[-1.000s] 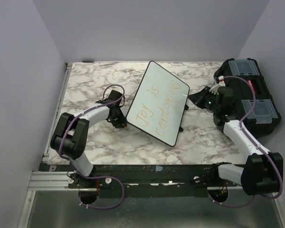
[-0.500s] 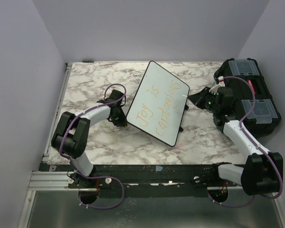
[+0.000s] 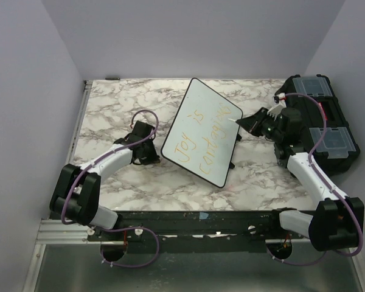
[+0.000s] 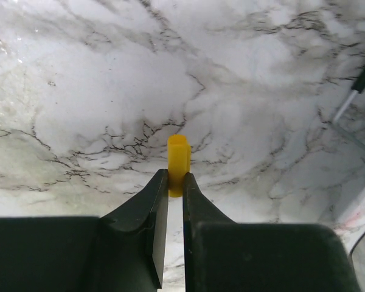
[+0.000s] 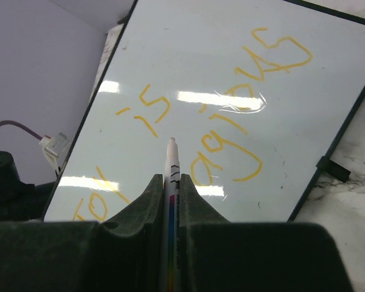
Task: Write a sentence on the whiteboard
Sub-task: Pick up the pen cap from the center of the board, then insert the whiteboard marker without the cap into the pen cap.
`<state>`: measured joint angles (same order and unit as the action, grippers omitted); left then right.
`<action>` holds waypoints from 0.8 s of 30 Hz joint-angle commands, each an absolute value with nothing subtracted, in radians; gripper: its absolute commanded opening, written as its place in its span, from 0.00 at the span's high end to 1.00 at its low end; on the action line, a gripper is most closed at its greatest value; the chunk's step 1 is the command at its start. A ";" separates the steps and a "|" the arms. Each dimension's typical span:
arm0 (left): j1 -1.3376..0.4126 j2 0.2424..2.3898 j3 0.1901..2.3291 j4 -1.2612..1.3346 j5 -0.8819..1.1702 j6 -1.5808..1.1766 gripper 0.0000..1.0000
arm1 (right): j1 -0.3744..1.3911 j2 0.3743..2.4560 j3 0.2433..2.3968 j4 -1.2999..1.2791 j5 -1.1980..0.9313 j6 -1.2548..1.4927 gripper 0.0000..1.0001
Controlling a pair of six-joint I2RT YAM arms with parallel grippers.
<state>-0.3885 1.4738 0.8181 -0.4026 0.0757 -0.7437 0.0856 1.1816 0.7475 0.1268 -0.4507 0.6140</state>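
Note:
The whiteboard [image 3: 198, 100] stands tilted mid-table on small black feet. The sentence [image 3: 198, 137], "Joy is contagious", runs across it in two yellow-orange lines. My right gripper [image 3: 246, 123] is at the board's right edge, shut on a white marker [image 5: 171, 164] whose tip points at the board [image 5: 231, 55] just short of the writing [image 5: 231, 131]. My left gripper [image 3: 151, 153] is low over the marble just left of the board, shut on a yellow marker cap [image 4: 178, 157].
A black toolbox [image 3: 325, 131] with clear lids stands at the right edge, close behind my right arm. The marble tabletop [image 3: 109, 109] lies inside purple walls. The board's black rim [image 4: 359, 85] shows at the right of the left wrist view.
My left arm has swung its elbow down and to the left, and the gripper has drawn slightly back from the board's left edge. My right wrist has shifted a little up and farther back.

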 commanded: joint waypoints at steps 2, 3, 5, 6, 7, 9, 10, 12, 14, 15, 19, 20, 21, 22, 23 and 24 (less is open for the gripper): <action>-0.393 1.348 0.821 -0.405 0.106 -0.668 1.00 | 0.089 1.160 0.829 0.154 -0.609 0.623 0.99; -0.393 1.325 0.828 -0.419 0.094 -0.658 1.00 | 0.089 1.159 0.838 0.153 -0.628 0.624 0.99; -0.392 1.285 0.845 -0.449 0.058 -0.635 1.00 | 0.090 1.158 0.861 0.145 -0.653 0.627 0.99; -0.391 1.267 0.857 -0.464 0.037 -0.622 1.00 | 0.090 1.160 0.871 0.140 -0.664 0.626 0.99; -0.391 1.248 0.870 -0.484 0.012 -0.605 1.00 | 0.091 1.161 0.882 0.138 -0.682 0.627 0.99; -0.391 1.211 0.899 -0.522 -0.044 -0.576 1.00 | 0.091 1.167 0.902 0.137 -0.726 0.626 0.99; -0.391 1.187 0.906 -0.528 -0.067 -0.562 1.00 | 0.093 1.169 0.909 0.138 -0.747 0.626 0.99; -0.391 1.105 0.895 -0.500 -0.103 -0.530 1.00 | 0.099 1.174 0.923 0.137 -0.777 0.623 0.99; -0.391 1.028 0.880 -0.456 -0.116 -0.491 1.00 | 0.103 1.179 0.939 0.140 -0.799 0.628 0.99; -0.392 1.000 0.880 -0.444 -0.126 -0.474 1.00 | 0.106 1.184 0.944 0.144 -0.808 0.630 0.99; -0.389 0.918 0.901 -0.415 -0.158 -0.398 1.00 | 0.124 1.193 0.970 0.153 -0.829 0.634 0.99; -0.388 0.902 0.906 -0.411 -0.160 -0.381 1.00 | 0.129 1.193 0.978 0.153 -0.829 0.634 0.99; -0.389 0.887 0.911 -0.402 -0.153 -0.361 1.00 | 0.131 1.194 0.983 0.153 -0.830 0.634 0.99; -0.390 0.869 0.911 -0.386 -0.138 -0.340 1.00 | 0.135 1.196 0.988 0.152 -0.831 0.634 0.99; -0.388 0.852 0.906 -0.361 -0.112 -0.314 1.00 | 0.138 1.196 0.995 0.150 -0.831 0.635 0.99; -0.388 0.831 0.900 -0.335 -0.083 -0.284 1.00 | 0.141 1.197 1.000 0.147 -0.833 0.633 1.00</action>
<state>-0.3882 0.8936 0.8860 -0.4229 -0.1089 -0.4183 0.1261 1.1866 0.9569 0.1341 -0.7895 0.6285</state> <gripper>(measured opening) 0.122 0.125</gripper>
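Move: The pen cap is already in my left fingers, just off the table. The pen tip it is meant for lies about 27 cm to this hand's right, 11 cm ahead and 15 cm higher; between them the whiteboard's middle is some 17 cm right, 7 cm ahead and 4 cm up. From my right hand, holding the pen, the cap lies about 30 cm left, 8 cm back and 16 cm below, and the board's middle 13 cm left, 1 cm back, 12 cm below. I keep the yellow cap pinched and lift it almost straight up about 19 cm, drifting left late in the rise, while my left fingers swing up some 40 degrees from steeply down towards forward. Meanwhile my right hand keeps its grip on the pen and goes up about 10 cm, left and a little back over the whiteboard, turning counter-clockwise so the pen tip comes nearer the cap. ##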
